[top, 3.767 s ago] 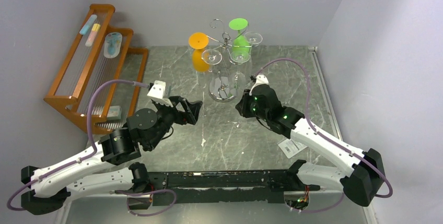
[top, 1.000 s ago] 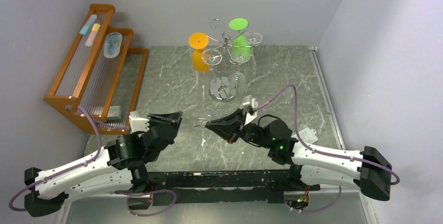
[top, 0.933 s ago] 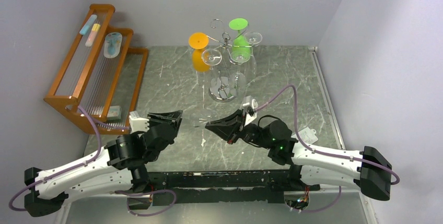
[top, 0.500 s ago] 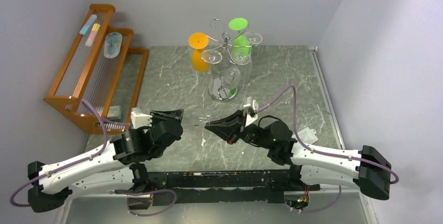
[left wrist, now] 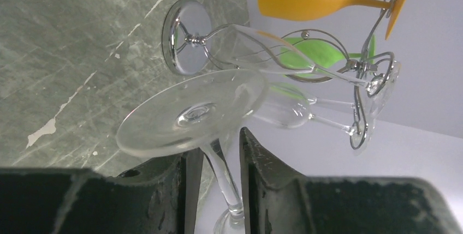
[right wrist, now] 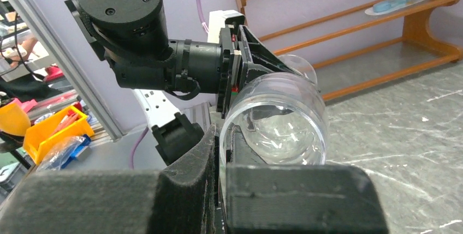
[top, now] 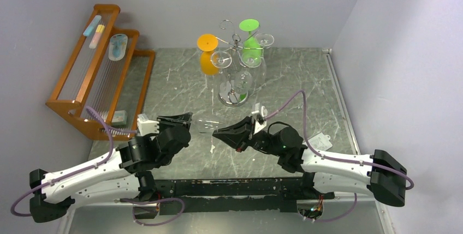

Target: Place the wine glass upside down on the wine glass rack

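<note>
A clear wine glass [top: 204, 126] lies sideways in the air between my two grippers. My right gripper [top: 217, 133] is shut on the bowl's rim [right wrist: 284, 119], one finger inside and one outside. My left gripper [top: 188, 118] stands open around the stem [left wrist: 221, 163], just behind the round foot [left wrist: 191, 115], with a gap on either side. The chrome wine glass rack [top: 236, 40] stands at the back centre, its shiny round base [left wrist: 185, 43] on the table. An orange glass [top: 207, 54], a green glass [top: 251, 40] and clear ones hang from it.
A brown wooden stepped rack [top: 98, 65] with a few small items stands at the back left, also behind the left arm in the right wrist view [right wrist: 382, 16]. A white tag [top: 319, 138] lies on the marble table by the right arm. Walls close in on both sides.
Both grippers have come back from the rack to the near middle. In the last second the left gripper edged right, around the glass's stem, and the right gripper shifted slightly left.
</note>
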### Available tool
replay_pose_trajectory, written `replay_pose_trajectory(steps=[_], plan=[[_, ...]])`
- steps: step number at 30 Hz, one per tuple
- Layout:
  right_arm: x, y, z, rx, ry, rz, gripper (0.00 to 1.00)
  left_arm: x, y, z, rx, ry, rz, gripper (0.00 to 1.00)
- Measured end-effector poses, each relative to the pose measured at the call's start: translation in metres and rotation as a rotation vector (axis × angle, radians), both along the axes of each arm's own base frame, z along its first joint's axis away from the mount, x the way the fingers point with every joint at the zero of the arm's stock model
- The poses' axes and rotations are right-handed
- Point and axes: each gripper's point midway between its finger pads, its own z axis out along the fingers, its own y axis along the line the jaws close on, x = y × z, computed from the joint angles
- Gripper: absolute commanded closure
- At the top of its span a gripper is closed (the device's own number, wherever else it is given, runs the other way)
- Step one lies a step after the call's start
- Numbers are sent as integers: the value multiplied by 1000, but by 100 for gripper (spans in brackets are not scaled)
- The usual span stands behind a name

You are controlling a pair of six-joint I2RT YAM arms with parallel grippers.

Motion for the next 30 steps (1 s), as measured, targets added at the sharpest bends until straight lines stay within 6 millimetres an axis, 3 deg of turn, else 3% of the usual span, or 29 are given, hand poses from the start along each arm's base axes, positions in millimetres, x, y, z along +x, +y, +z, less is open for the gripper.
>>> replay_pose_trajectory(steps=[6,11,13,16,19,25,30], plan=[[-3,3,-6,-5,-1,20,100,4,1,13,-70,-47,29,94],[-6,5,-16,-25,10,32,99,7,6,18,-78,-73,54,95],[-5,5,-17,-25,17,27,87,7,7,18,-77,-77,58,95],[-5,5,-19,-25,52,29,60,7,7,17,-80,-82,61,95],[-9,1,-21,-15,94,35,48,8,12,15,-40,-99,72,95],[-8,-25,-29,14,169,-24,34,11,26,21,143,-163,75,95],[3,-43,-17,25,203,-120,25,11,29,34,367,-233,1,95]])
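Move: The clear wine glass lies across between the hands, its rim already in the right fingers and its stem between the left fingers, still slightly open. Its middle is about 4 cm right of the left hand, 3 back and 2 above; from the right hand it is some 5 cm ahead, 5 left and 2 below. The rack stands about 24 cm ahead of the left hand and 14 right; the hung orange glass 23 ahead and 5 right, the nearest hung clear glass 18 ahead and 9 right. The glass's stem is pinched as the left fingers close on it while that hand rises a couple of centimetres. The right hand, after sinking slightly, then opens wide, lets go of the rim and backs off about 5 cm to the right. The left keeps its pinch, draws some 3 cm left and farther up, and rolls its left side up about 20 degrees, fingertips tipping up. ##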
